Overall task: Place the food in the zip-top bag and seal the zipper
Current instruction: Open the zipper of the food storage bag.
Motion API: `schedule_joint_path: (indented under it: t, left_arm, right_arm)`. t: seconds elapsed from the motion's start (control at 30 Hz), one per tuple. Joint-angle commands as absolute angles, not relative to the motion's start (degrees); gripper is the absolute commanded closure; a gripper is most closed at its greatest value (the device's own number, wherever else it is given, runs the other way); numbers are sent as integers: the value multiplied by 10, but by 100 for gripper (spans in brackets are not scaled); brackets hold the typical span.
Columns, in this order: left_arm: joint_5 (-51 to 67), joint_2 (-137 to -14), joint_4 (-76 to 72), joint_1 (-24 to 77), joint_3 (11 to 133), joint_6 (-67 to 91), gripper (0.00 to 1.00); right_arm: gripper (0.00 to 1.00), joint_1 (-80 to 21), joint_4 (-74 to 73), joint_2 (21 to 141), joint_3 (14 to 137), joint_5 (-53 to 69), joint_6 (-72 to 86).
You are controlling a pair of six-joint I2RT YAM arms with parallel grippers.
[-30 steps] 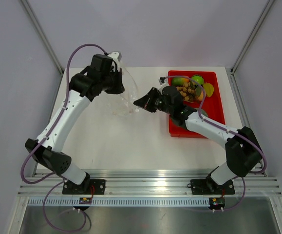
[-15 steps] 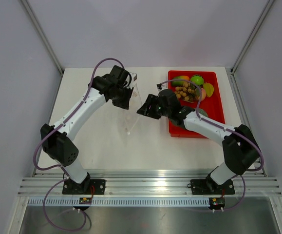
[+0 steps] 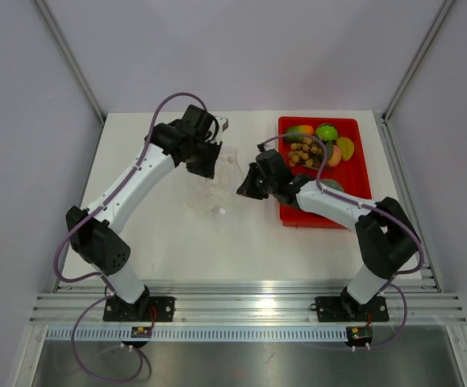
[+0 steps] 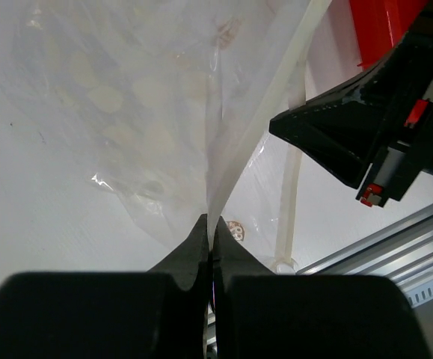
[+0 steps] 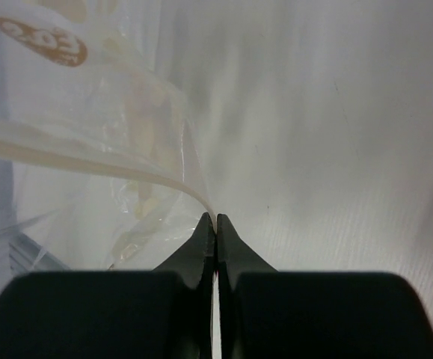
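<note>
The clear zip-top bag hangs crumpled between my two grippers over the white table and looks empty. My left gripper is shut on the whitish zipper strip at one side of the bag's mouth. My right gripper is shut on the strip at the other side. The food sits in the red tray: the red-green mango, green apple, yellow piece, brown longan cluster and orange-peach fruit. The melon is mostly hidden by my right arm.
The red tray stands at the right back of the table, just right of my right wrist, and its corner shows in the left wrist view. My right gripper shows there too. A metal rail runs along the near edge.
My left arm has shifted slightly nearer and lower with the bag. My right gripper has shifted slightly nearer, and the bag now spreads lower between the grippers.
</note>
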State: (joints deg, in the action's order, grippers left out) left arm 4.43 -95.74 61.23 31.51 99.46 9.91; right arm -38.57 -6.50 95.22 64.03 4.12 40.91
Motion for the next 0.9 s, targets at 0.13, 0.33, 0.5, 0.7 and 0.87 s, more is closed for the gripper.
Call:
schedule_joint_path:
  t: [0.13, 0.33, 0.5, 0.7, 0.87]
  left_arm:
    - [41, -943, 583, 345, 987, 115, 100]
    - [-32, -936, 497, 355, 894, 161, 75]
    - [-85, -896, 437, 388, 841, 195, 59]
    - [-148, -857, 396, 408, 794, 224, 49]
    - [-169, -850, 372, 409, 763, 232, 47]
  right_arm:
    - [100, -377, -69, 994, 656, 35, 405]
    - [100, -374, -47, 977, 635, 47, 424]
    - [100, -373, -22, 966, 620, 61, 452]
    - [100, -374, -16, 968, 621, 76, 461]
    - [100, -373, -11, 962, 617, 76, 464]
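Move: The left hand keeps one lip of the bag's mouth pinched; the lip pinched by the right hand lies about 8 cm to its right, roughly level ahead and some 9 cm lower. The dotted bag body spreads below the left hand, some 4 cm ahead, 3 cm left and 17 cm down. From the right hand, the left-held lip is 8 cm left, level ahead and 9 cm up; the red tray's middle is about 12 cm ahead, 25 cm right and 10 cm down. Down mainly: after easing about 1 cm back and 2 cm right with its pinched lip, the left hand sinks some 6 cm, its fingers opening to about half and letting go, then it climbs back about 3 cm, tilting its fingers forward some 10 degrees and turning slightly counter-clockwise. The right hand lowers its lip early on, then holds almost still, fingers shut. ##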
